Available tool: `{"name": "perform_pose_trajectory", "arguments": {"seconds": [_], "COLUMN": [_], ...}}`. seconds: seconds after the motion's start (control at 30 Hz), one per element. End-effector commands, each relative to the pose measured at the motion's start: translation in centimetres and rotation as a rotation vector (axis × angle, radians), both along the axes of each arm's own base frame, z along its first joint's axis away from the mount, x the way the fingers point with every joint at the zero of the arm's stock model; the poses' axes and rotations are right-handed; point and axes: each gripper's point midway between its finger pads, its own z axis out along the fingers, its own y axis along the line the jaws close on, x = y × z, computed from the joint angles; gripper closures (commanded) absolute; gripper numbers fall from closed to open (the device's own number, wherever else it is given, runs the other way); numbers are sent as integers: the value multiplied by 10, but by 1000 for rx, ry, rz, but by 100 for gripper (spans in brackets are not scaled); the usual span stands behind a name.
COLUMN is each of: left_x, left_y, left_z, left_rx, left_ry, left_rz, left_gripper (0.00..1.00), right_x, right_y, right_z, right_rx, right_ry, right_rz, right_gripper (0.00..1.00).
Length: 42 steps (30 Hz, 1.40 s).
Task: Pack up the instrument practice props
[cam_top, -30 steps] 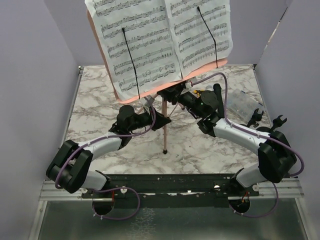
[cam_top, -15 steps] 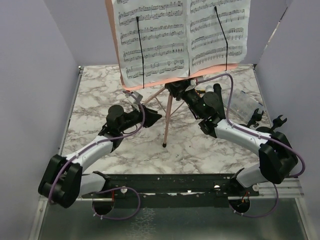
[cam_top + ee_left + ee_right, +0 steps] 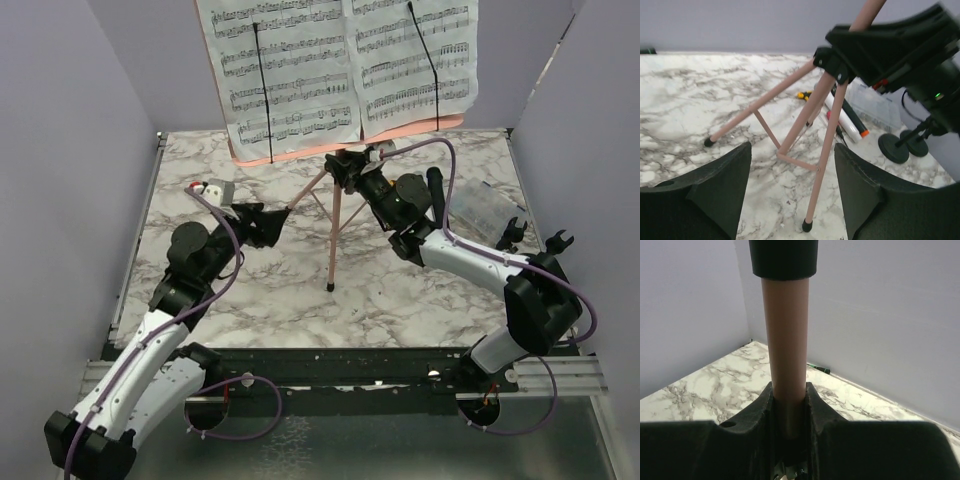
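The pink tripod music rest (image 3: 335, 230) stands mid-table, with the white sheet-music pages (image 3: 335, 70) clipped to its board. My right gripper (image 3: 350, 170) is shut on the pink pole (image 3: 787, 340) just above the leg hub. Left of the legs, my left gripper (image 3: 280, 220) is open and touches nothing. In the left wrist view the near leg (image 3: 827, 160) shows between the left gripper's (image 3: 792, 195) black fingers (image 3: 715, 190). Behind the legs lie a white microphone (image 3: 842, 120) and a black microphone (image 3: 852, 114). Two black round-based holders (image 3: 895, 147) stand to the right.
A clear plastic compartment box (image 3: 485, 205) lies at the right rear, with the holders (image 3: 515, 235) beside it. A small yellow-and-black tool (image 3: 801, 95) lies behind the legs. Purple walls close the table on three sides.
My left gripper has opened, let go of the tripod and drawn back to the left. The music rest, held by the right gripper, went from tilted to nearly upright.
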Motion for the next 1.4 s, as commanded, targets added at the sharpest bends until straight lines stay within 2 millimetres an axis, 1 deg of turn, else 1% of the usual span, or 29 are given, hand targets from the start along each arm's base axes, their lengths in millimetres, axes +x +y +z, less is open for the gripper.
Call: {"name": "perform_pose_trajectory", "arguments": {"seconds": [0.0,0.13,0.17,0.27,0.37,0.5,0.6,0.7,0.83,0.97,1.17,1.37], "left_x": [-7,-16,-18,-21,-22,-20,-19,-15,-3,1,11,18], "left_y": [34,49,52,65,74,77,80,76,71,65,59,51], "left_z": [41,82,89,118,153,198,232,262,276,294,320,328], "left_rx": [43,41,44,52,54,66,41,21,24,7,5,-18], "left_ry": [-13,-44,-44,-67,-105,-138,-175,-221,-235,-286,-349,-375], "left_rz": [149,204,213,273,312,332,349,341,342,324,317,293], "left_gripper": [31,31,31,31,31,33,39,43,43,43,53,60], "right_x": [22,19,18,15,13,13,13,12,12,12,13,14], "right_y": [-21,-25,-26,-26,-26,-26,-25,-23,-21,-21,-18,-15], "right_z": [-77,-87,-89,-96,-100,-105,-107,-109,-108,-109,-113,-114], "right_rx": [-139,-146,-147,-158,-166,-183,-186,-193,-197,-205,-216,-223], "right_ry": [172,192,198,222,230,236,238,241,236,232,238,238], "right_rz": [-126,-132,-132,-124,-119,-118,-112,-101,-90,-87,-78,-66], "right_gripper": [99,100,100,99,99,99,99,99,99,100,99,99]}}
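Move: The music stand's desk hangs well above the left hand: the middle of its left edge is about 32 cm up, 10 cm ahead and 4 cm to the left. From that hand the stand's neck, already in the right hand's grip, is some 12 cm ahead, 17 cm right and 5 cm up; the nearest tripod foot is roughly 13 cm right, 2 cm back and 26 cm below. From the right hand the edge is about 21 cm left, 2 cm back and 27 cm up. Towards the desk's left edge the empty left hand climbs about 31 cm, swinging out some 7 cm to its left on the way, then easing forward and slightly back right. Its fingers tilt upward and turn counter-clockwise, each by nearly 20 degrees, and partly close, ending with the edge lined up between their tips. The right hand stays put, still gripping the neck. ##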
